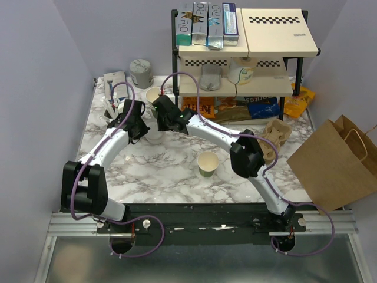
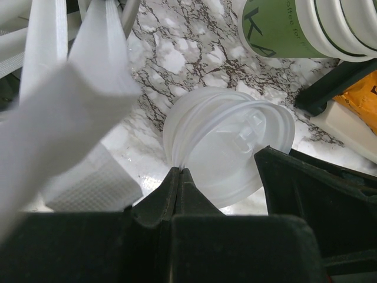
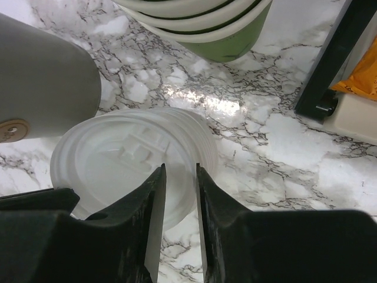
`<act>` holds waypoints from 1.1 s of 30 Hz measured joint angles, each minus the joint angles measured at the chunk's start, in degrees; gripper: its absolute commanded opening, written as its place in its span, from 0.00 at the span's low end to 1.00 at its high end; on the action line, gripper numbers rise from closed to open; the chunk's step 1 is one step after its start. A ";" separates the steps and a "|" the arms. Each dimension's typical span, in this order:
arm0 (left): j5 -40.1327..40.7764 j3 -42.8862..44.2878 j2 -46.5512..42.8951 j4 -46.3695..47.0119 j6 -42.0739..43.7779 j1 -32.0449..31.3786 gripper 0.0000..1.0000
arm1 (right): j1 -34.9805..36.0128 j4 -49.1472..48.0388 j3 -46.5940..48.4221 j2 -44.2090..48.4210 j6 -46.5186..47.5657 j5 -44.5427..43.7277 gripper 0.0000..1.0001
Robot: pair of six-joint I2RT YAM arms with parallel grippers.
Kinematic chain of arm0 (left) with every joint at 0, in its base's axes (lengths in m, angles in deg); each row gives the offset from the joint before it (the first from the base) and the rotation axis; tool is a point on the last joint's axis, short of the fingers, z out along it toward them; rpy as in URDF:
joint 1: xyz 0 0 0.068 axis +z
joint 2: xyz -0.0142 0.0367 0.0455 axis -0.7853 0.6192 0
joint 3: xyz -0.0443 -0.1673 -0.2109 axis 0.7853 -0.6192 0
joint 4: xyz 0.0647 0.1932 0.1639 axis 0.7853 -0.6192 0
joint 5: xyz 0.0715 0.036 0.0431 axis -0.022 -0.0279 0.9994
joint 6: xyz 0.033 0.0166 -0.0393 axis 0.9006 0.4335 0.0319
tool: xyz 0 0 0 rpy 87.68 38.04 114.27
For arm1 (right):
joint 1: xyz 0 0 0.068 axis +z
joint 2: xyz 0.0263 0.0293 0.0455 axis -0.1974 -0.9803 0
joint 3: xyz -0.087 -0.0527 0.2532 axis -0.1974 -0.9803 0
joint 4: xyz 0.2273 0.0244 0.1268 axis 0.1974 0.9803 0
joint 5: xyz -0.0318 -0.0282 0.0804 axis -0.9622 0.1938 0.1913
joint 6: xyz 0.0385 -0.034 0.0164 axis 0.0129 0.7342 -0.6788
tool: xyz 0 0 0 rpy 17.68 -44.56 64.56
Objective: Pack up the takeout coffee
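A single cream-and-green paper cup point(image 1: 208, 163) stands open, with no lid, mid-table. No lidded cup shows. A stack of white plastic lids point(image 1: 154, 137) sits at the back left; it also shows in the left wrist view point(image 2: 230, 153) and the right wrist view point(image 3: 123, 159). My left gripper point(image 1: 141, 131) point(image 2: 178, 171) is closed on the rim of the lid stack from the left. My right gripper point(image 1: 161, 121) point(image 3: 179, 168) is narrowly open, its fingers straddling the top lid's right edge.
A stack of lidless cups point(image 1: 154, 94) point(image 2: 306, 26) point(image 3: 200, 23) stands just behind the lids. A holder of white sticks point(image 1: 111, 109) is to the left. A black shelf rack point(image 1: 235, 59), cardboard cup carrier point(image 1: 275, 138) and brown paper bag point(image 1: 336, 165) are to the right.
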 measured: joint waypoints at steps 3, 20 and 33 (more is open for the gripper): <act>-0.07 -0.50 -0.35 0.22 0.02 0.07 0.00 | -0.13 0.02 -0.61 0.00 0.00 0.02 0.27; -1.18 -1.77 -0.74 1.64 0.26 0.31 0.00 | -0.26 -0.50 -2.10 0.13 0.63 -0.46 0.06; -1.29 -1.77 -0.76 1.46 0.90 0.35 0.50 | -0.26 -0.83 -2.10 0.33 0.98 -0.85 0.06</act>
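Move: The top takeout-coffee lid is tipped up between the hands. Its rim is already pinched by the left hand, with its middle about 3 cm right and 2 cm ahead; from the right hand it lies 4 cm left and 1 cm back. From the right hand, the lid stack sits about 3 cm below and 2 cm left, the cup stack 10 cm ahead and 2 cm left, the straw holder 14 cm left and 2 cm ahead, and the shelf foot 5 cm ahead and 6 cm right. The right hand, its fingers parted at the near right rim of the tipped lid, sinks about 1.5 cm and slips 1 cm to the right, then rises some 0.5 cm as its fingers close and pinch the rim. The left hand keeps its pinch almost in place until the right has shut, then opens its fingers about halfway and lets go of the lid. ##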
